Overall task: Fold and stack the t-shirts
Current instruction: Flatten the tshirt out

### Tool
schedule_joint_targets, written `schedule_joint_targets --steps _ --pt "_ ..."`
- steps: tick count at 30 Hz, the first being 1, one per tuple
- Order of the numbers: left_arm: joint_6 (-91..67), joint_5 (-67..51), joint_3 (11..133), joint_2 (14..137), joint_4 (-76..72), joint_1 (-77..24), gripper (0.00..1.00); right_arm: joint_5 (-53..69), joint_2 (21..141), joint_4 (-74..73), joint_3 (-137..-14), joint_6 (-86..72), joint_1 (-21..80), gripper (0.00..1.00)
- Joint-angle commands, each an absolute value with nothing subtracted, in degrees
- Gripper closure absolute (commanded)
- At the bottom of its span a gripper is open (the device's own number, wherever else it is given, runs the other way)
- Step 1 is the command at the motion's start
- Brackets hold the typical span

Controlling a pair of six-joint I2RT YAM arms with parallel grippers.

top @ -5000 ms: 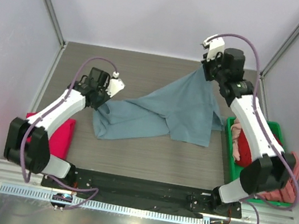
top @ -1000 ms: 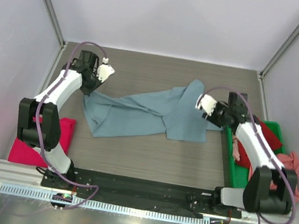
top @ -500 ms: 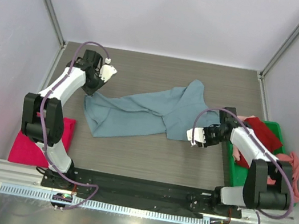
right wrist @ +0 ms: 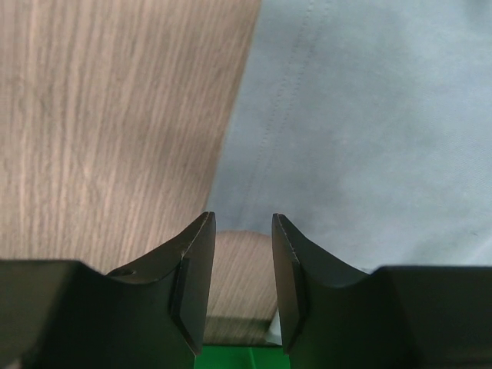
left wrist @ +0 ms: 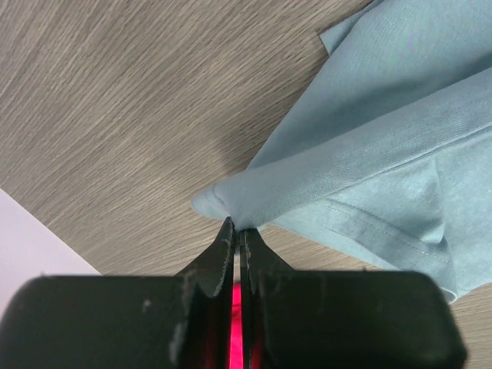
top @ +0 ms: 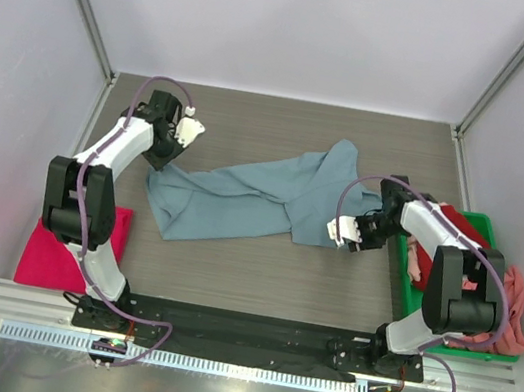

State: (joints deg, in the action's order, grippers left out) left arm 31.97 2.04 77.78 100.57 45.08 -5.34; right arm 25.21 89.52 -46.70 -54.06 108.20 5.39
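Note:
The dusty grey-blue t-shirt (top: 251, 199) lies crumpled across the middle of the table. My left gripper (top: 160, 156) is shut on its left corner; in the left wrist view a fold of the grey-blue t-shirt (left wrist: 323, 177) runs into the closed left gripper (left wrist: 239, 228). My right gripper (top: 338, 238) is low at the shirt's near right edge. It is open in the right wrist view (right wrist: 240, 223), with bare table between its fingers and the grey-blue t-shirt's hem (right wrist: 354, 138) just ahead. A folded magenta-pink t-shirt (top: 58, 257) lies at the near left.
A green bin (top: 406, 288) stands at the right table edge, holding a red t-shirt (top: 461, 228) and a salmon-pink one (top: 518, 297) that hangs over its rim. The bin's green rim (right wrist: 234, 359) shows right behind the right fingers. Walls close in the table.
The right gripper has let go of the grey-blue shirt it held up at the back and come down to the near right edge. The left gripper pulled its corner back and left.

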Motion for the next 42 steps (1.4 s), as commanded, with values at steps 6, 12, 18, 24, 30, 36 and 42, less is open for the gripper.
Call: schedule_joint_targets --steps 6,12,18,24,30,36,42 --pt "31.82 2.46 79.37 100.90 44.83 -5.54 1.00 23.47 90.79 -51.15 -56.07 110.74 5.19 0.59" --pt "31.64 2.46 79.10 101.07 44.65 -5.54 1.00 22.33 93.42 -50.89 -57.48 109.34 5.19 0.59" --pt "31.82 2.72 79.36 101.25 44.91 -5.54 1.00 21.89 95.36 -50.27 -58.18 108.81 5.27 0.60" --pt "31.91 2.81 79.72 101.60 44.91 -5.45 1.00 20.57 96.33 -50.19 -58.01 108.46 5.27 0.79" --pt "31.99 2.81 80.07 101.87 44.91 -5.54 1.00 20.21 96.68 -49.22 -59.23 104.78 5.27 0.99" --pt "32.26 3.51 81.56 99.06 44.65 -5.36 1.00 23.55 91.15 -35.45 -68.69 78.62 5.19 0.99" --pt "31.29 3.34 90.76 96.86 44.73 -4.75 1.00 18.47 92.89 -23.21 -86.46 49.97 5.18 0.99"
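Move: The blue t-shirt's near-right hem corner lies just under the right hand's half-open fingers, about 3 cm below, 1 cm back and 1 cm to the right. From that hand the shirt's small right-hand flap is some 10 cm ahead, 2 cm right; its far tip is about 26 cm ahead, 8 cm left; the green bin's middle is roughly 27 cm right, 4 cm back. From the left hand the hem corner is about 56 cm right, 12 cm back and 8 cm below. The shirt's near hem corner is pinched by the right hand, which eases down about 2 cm and slightly right, then shuts. It swings the corner quickly forward and up, some 15 cm each way, turning about 35 degrees clockwise while its fingertips tip outward. The left hand keeps its pinch on the shirt's left end, nearly still until it too starts up and forward, about 3 cm. ##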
